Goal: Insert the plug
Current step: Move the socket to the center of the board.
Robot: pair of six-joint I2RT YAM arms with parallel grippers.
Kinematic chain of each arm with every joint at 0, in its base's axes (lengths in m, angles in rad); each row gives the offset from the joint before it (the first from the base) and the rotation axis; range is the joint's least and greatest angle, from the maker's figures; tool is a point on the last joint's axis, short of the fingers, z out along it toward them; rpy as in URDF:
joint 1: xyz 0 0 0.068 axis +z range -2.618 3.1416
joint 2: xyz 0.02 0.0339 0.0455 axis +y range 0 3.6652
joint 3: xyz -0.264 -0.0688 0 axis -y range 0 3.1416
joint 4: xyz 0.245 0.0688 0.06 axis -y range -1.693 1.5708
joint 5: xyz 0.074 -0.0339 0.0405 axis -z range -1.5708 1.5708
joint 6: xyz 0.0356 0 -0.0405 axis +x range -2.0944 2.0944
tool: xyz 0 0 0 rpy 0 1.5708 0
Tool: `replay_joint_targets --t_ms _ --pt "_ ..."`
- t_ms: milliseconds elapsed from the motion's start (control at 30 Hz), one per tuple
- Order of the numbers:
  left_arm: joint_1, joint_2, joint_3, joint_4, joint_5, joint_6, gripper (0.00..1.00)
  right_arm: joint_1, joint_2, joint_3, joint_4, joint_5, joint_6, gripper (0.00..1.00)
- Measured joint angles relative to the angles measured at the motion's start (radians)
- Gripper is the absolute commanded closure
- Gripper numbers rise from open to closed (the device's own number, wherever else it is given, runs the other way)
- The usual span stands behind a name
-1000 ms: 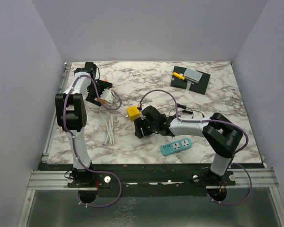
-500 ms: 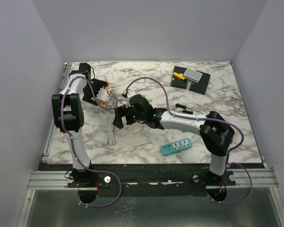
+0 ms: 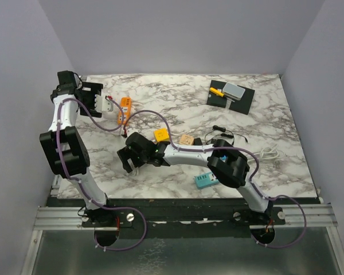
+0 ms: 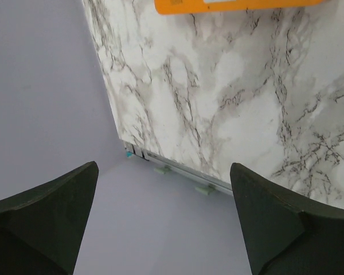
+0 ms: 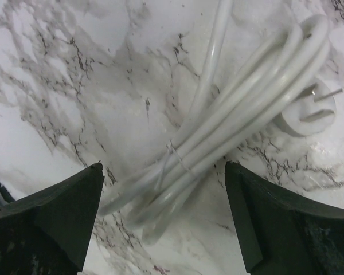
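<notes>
A bundled white cable (image 5: 218,137) lies on the marble. Its two-prong plug (image 5: 311,110) points to the right in the right wrist view. My right gripper (image 5: 163,166) hovers open over the bundle, one finger on each side and nothing gripped. From above, the same gripper (image 3: 129,158) sits at the table's left-centre and hides the cable. A teal and white power strip (image 3: 205,181) lies near the front, partly under the right arm. My left gripper (image 3: 97,98) is open and empty at the far-left corner; the left wrist view has this gripper (image 4: 163,172) over the table's edge.
An orange object (image 3: 124,109) lies beside the left gripper. A yellow cube (image 3: 160,135) and a tan piece (image 3: 186,140) sit mid-table. At the back right a black mat (image 3: 243,103) carries a grey block. On the right lie a thin black cable (image 3: 223,134) and another white cable (image 3: 268,153).
My right arm swept left from beside the yellow cube to above the white cable and its jaws opened wider. My left arm drew back to the far-left corner, leaving the orange object on the table.
</notes>
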Motion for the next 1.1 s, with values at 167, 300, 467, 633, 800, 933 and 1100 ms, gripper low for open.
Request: replay_joint_targets --t_ms 167,300,467,633,800,933,1100 --pt "0.065 -0.043 -0.072 0.009 0.029 -0.055 0.01 0.011 0.09 0.125 -0.062 0.047 -0.01 0.31" --pt "0.082 -0.051 -0.102 0.012 0.048 -0.077 0.01 0.016 0.06 0.052 -0.033 0.084 -0.013 0.6" --pt "0.073 -0.1 -0.191 0.014 0.07 -0.012 0.01 0.015 -0.126 -0.218 -0.003 0.106 -0.018 0.76" --pt "0.009 -0.139 -0.271 -0.024 0.068 0.07 0.01 0.015 -0.285 -0.431 0.01 0.084 -0.049 0.78" --pt "-0.129 -0.139 -0.28 -0.097 0.04 0.097 0.01 0.016 -0.415 -0.583 -0.013 0.071 -0.068 0.8" --pt "-0.245 -0.131 -0.28 -0.161 -0.012 0.109 0.01 0.016 -0.438 -0.609 -0.015 0.073 -0.066 0.79" --pt "-0.303 -0.038 -0.216 -0.279 -0.113 0.112 0.01 0.013 -0.449 -0.627 -0.006 0.09 -0.043 0.77"
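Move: The white cable bundle lies right under my open right hand, its middle about 3 cm ahead and 3 cm below. The orange socket it belongs to is some 21 cm ahead of that hand and 4 cm to its left; the yellow block is about 12 cm ahead and 11 cm to the right. From my left hand, open and high, the orange socket lies roughly 8 cm to the right, 2 cm ahead and 15 cm below. I sink my right hand a couple of centimetres, close its fingers on the tied cable bundle and drag it low over the table, some 15 cm right and 6 cm back. My left hand first eases back and a little left, then sweeps right, back and down towards the orange socket, fingers open, tipping to point more steeply down. ##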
